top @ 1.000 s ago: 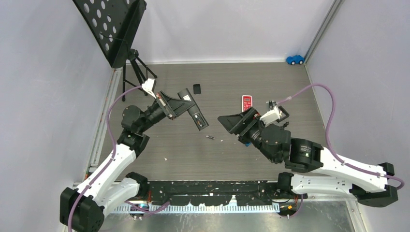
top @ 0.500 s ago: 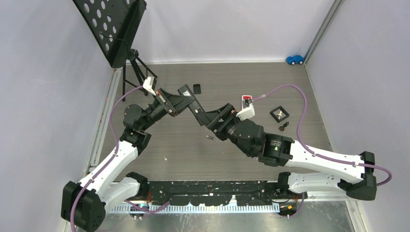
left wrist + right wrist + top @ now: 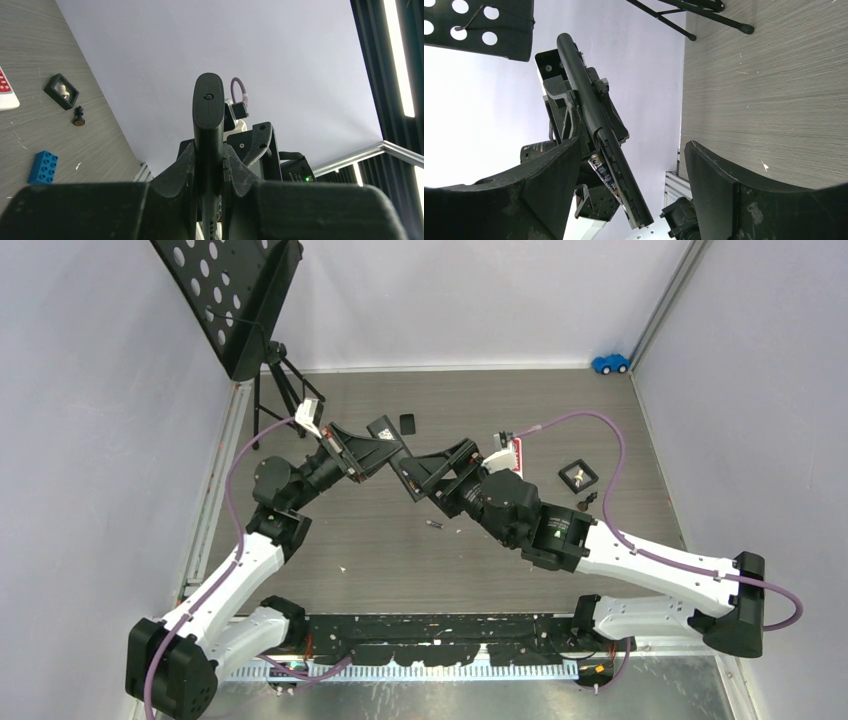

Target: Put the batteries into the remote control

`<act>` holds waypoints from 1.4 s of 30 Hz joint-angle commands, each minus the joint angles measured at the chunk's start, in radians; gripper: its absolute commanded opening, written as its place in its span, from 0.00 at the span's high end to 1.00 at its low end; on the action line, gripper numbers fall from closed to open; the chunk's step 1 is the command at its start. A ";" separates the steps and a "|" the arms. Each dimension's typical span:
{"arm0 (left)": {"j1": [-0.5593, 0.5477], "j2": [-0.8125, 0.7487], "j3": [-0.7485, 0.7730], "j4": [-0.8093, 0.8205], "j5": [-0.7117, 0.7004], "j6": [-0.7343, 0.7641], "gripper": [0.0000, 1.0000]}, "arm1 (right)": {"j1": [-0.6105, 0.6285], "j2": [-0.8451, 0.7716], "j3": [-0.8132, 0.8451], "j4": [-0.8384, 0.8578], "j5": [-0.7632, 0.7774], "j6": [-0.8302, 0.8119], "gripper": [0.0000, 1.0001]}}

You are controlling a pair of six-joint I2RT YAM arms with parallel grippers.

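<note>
My left gripper [image 3: 368, 454] is shut on a long black remote control [image 3: 402, 468], which it holds up off the table. From the left wrist, the remote [image 3: 208, 112] stands edge-on between the pinched fingers of the left gripper [image 3: 209, 167]. My right gripper [image 3: 440, 472] is open, and its fingers straddle the remote's free end without touching it. The right wrist view shows the remote [image 3: 586, 100] running between the wide-set fingers of the right gripper [image 3: 631, 185]. A dark printed battery [image 3: 605, 179] lies along the remote's open compartment. Another battery [image 3: 434, 525] lies on the table below.
A red and white remote [image 3: 516, 454] is partly hidden behind the right wrist. Also on the table are a black cover [image 3: 407, 424], a small black frame [image 3: 578, 475], a small dark piece [image 3: 585, 502] and a blue block [image 3: 43, 166]. A music stand [image 3: 235, 300] fills the back left, and a blue toy car [image 3: 610, 363] sits back right.
My right arm has swung left from the table's right side up to the held remote, uncovering the black frame. The left gripper has held the remote nearly still.
</note>
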 commanded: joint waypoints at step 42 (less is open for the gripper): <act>0.000 -0.030 0.100 -0.083 0.039 -0.008 1.00 | -0.065 0.010 -0.004 0.148 -0.202 -0.020 0.63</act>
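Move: The left hand still holds the black remote up in the air, its middle within 2 cm of that hand. Its battery end hangs some 5 cm back and 3 cm to that hand's right, which from the right hand is level ahead, about 2 cm left and 1 cm higher. Some 33 cm under the right hand lie a loose battery, 3 cm right and 1 cm back, and a small black cover, 21 cm ahead and 3 cm left. The right hand creeps up and to its left, about 1.5 cm each, turning some 5 degrees counter-clockwise, while its wide-open fingers ease a little, reopen slightly, then close to roughly half their starting gap, one on either side of the remote's battery end. The left hand keeps its grip on the remote and holds it practically still; whether the right fingers have reached the remote or the batteries can't be seen. ##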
